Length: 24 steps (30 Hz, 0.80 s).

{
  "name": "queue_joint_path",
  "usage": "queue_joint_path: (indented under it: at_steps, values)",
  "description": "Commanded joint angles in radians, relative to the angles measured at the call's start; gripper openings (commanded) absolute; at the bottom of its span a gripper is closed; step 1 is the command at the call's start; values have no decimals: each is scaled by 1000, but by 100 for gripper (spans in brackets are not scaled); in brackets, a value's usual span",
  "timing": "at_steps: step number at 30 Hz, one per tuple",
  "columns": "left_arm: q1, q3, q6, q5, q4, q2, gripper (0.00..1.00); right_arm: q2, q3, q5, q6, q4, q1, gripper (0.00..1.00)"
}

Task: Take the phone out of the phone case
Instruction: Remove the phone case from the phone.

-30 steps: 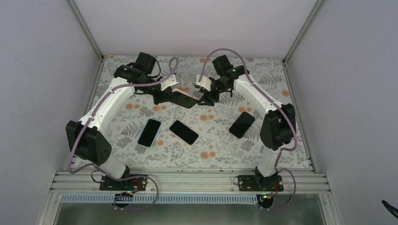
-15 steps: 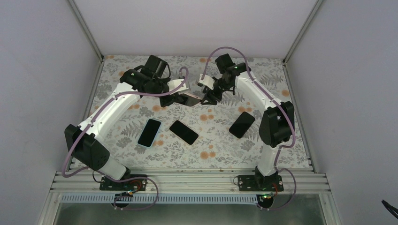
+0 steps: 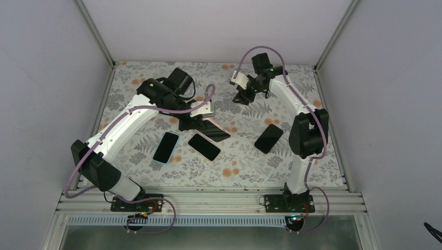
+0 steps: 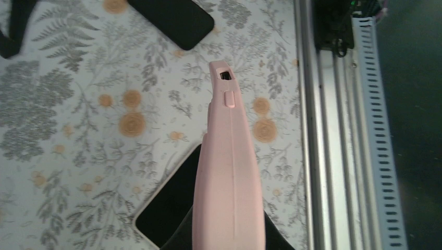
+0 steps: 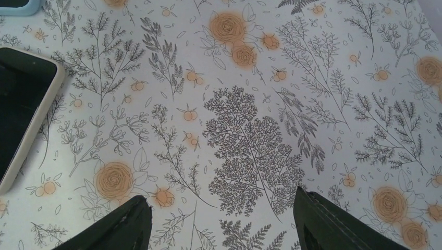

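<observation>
My left gripper [image 3: 200, 119] is shut on the pink phone case [image 3: 215, 130], which hangs tilted high above the middle of the floral table [image 3: 245, 161]. A black screen shows in the phone case from above, so the phone sits in it. In the left wrist view the phone case [image 4: 229, 166] stands edge-on between the dark fingers [image 4: 177, 240] of the left gripper [image 4: 229, 237]. My right gripper [image 3: 242, 97] hovers at the back, apart from the phone case, open with nothing in it. In its own view the right gripper [image 5: 221, 200] has only table beneath it.
Three other phones lie on the table: one in a light blue case [image 3: 166, 147], a black one in the middle [image 3: 204, 147] right under the held case, and a black one [image 3: 268, 138] at the right. The rail [image 4: 333, 156] marks the near edge.
My left gripper has carried the pink case forward, over the middle phone. My right gripper, which was at the case's other end, has pulled back a little.
</observation>
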Motion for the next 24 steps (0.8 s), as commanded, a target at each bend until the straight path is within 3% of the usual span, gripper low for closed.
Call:
queue_joint_path:
  at_steps: [1,14,24]
  values:
    - [11,54,14,44,-5,-24,2,-2,7,-18,-27,1,0,71]
    - [10,43,-2,13,65,11,2,-398,-385,-167,-153,-102,70,71]
    - [10,52,-8,20,91,36,2,-473,-480,-217,-134,-85,111,69]
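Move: My left hand already grips the phone in its pink case; its middle is about 5 cm right, 2 cm back and 4 cm below that hand. From my right hand, empty and open, it lies some 23 cm back, 15 cm left and 5 cm higher. The white-edged phone on the table is 16 cm back, 17 cm left and 16 cm below my right hand; the black phone is 13 cm back, 14 cm right, equally low. I bring my right hand swiftly back about 17 cm, rising a couple of centimetres on the way and turning some 15 degrees counter-clockwise, fingers open, to come up beside the free lower end of the pink phone case without closing on it. My left hand keeps its grip on the other end and eases a little forward. ##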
